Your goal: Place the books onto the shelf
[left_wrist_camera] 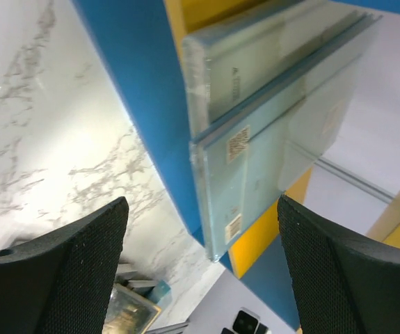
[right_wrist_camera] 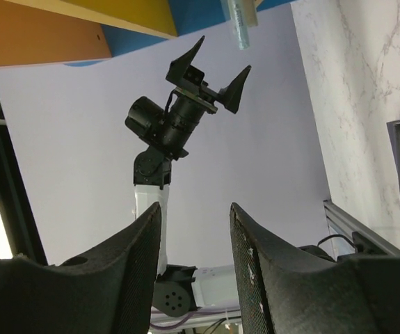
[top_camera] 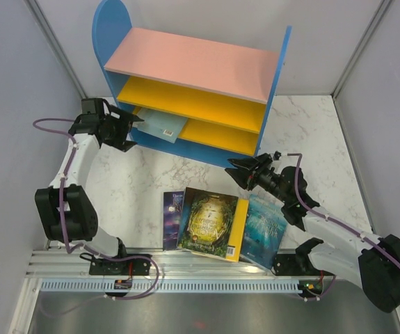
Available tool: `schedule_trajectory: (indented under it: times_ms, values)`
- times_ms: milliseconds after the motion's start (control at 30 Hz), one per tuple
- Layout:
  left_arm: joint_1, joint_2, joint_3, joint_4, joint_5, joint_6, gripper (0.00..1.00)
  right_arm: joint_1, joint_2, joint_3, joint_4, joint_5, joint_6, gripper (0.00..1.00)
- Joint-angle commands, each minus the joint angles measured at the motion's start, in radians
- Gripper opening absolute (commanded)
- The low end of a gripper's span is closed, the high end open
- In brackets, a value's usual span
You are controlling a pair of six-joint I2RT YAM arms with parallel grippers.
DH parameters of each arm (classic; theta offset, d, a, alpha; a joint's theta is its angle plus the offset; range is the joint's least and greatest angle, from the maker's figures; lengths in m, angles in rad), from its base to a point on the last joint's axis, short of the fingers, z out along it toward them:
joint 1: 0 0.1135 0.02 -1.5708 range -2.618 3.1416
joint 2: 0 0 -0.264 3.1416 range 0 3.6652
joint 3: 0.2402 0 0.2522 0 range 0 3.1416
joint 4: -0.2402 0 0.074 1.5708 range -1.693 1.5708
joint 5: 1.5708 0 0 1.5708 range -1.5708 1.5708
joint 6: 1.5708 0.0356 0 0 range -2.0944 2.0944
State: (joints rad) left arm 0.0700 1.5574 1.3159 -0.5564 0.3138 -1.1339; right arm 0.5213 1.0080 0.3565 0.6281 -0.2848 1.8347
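The shelf [top_camera: 252, 73] stands at the back with blue sides, a pink top and yellow boards. Two pale blue books [top_camera: 161, 124] lie flat on its lowest level, their ends sticking out past the blue base [left_wrist_camera: 151, 118]. In the left wrist view they are stacked books [left_wrist_camera: 255, 139] with barcode stickers. My left gripper [top_camera: 136, 133] is open just in front of them, touching nothing [left_wrist_camera: 201, 202]. Several more books lie on the table: a dark purple one [top_camera: 172, 219], a fantasy cover [top_camera: 209, 221], a yellow one [top_camera: 242, 233] and a teal one [top_camera: 262, 229]. My right gripper [top_camera: 236, 172] hovers open and empty above them [right_wrist_camera: 196, 209].
Grey walls close in the marble table [top_camera: 311, 139] on the left, right and back. An aluminium rail [top_camera: 186, 268] with the arm bases runs along the near edge. The right wrist view shows the left arm [right_wrist_camera: 179, 118] across from it, under the shelf's edge.
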Motion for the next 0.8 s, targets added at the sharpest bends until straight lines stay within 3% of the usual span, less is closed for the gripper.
schedule_trajectory:
  times_ms: [0, 200, 300, 367, 433, 533, 667, 767]
  values:
    - [0.040, -0.068, 0.028, -0.100, -0.033, 0.109, 0.90, -0.001, 0.032, 0.081, 0.016, -0.043, -0.063, 0.48]
    - [0.080, -0.154, 0.008, -0.135, 0.045, 0.183, 0.89, 0.006, 0.147, 0.249, -0.065, -0.095, -0.219, 0.50]
    - [0.076, -0.233, -0.073, -0.135, 0.126, 0.232, 0.89, 0.011, 0.179, 0.361, -0.242, -0.129, -0.337, 0.63]
    - [0.064, -0.282, -0.116, -0.132, 0.186, 0.297, 0.89, 0.013, 0.181, 0.422, -0.497, -0.122, -0.506, 0.70]
    - [0.024, -0.315, -0.181, -0.132, 0.240, 0.344, 0.88, 0.013, 0.172, 0.479, -0.734, -0.091, -0.662, 0.71]
    - [-0.059, -0.394, -0.273, -0.129, 0.254, 0.394, 0.89, 0.013, 0.143, 0.481, -0.955, -0.051, -0.777, 0.71]
    - [-0.243, -0.470, -0.381, -0.122, 0.234, 0.430, 0.89, 0.032, 0.090, 0.388, -1.054, -0.056, -0.789, 0.70]
    - [-0.304, -0.526, -0.461, -0.077, 0.283, 0.430, 0.89, 0.081, 0.035, 0.314, -1.071, -0.019, -0.753, 0.70]
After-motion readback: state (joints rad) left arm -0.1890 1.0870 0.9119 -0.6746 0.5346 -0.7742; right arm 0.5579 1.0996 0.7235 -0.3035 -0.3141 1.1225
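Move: The Alice book, top of the pile, lies about 26 cm back, 26 cm right and 17 cm below my left hand; from my right hand it is some 9 cm back, 8 cm left and 21 cm down. The yellow book's showing edge is roughly 10 cm back and 2 cm left of my right hand, and the sea-blue book 11 cm back and 12 cm right. The purple book lies about 23 cm back and 12 cm right of my left hand. My right hand first eases forward-left and slightly up, then swings back and drops some 10 cm towards the Alice book's far right corner, rolling its left side down about 45 degrees while the fingers open wider. My left hand, wide open, edges left and lifts clear of the shelf, then sweeps back and right towards the pile, ending about 18 cm back, turned clockwise; neither touches a book. ##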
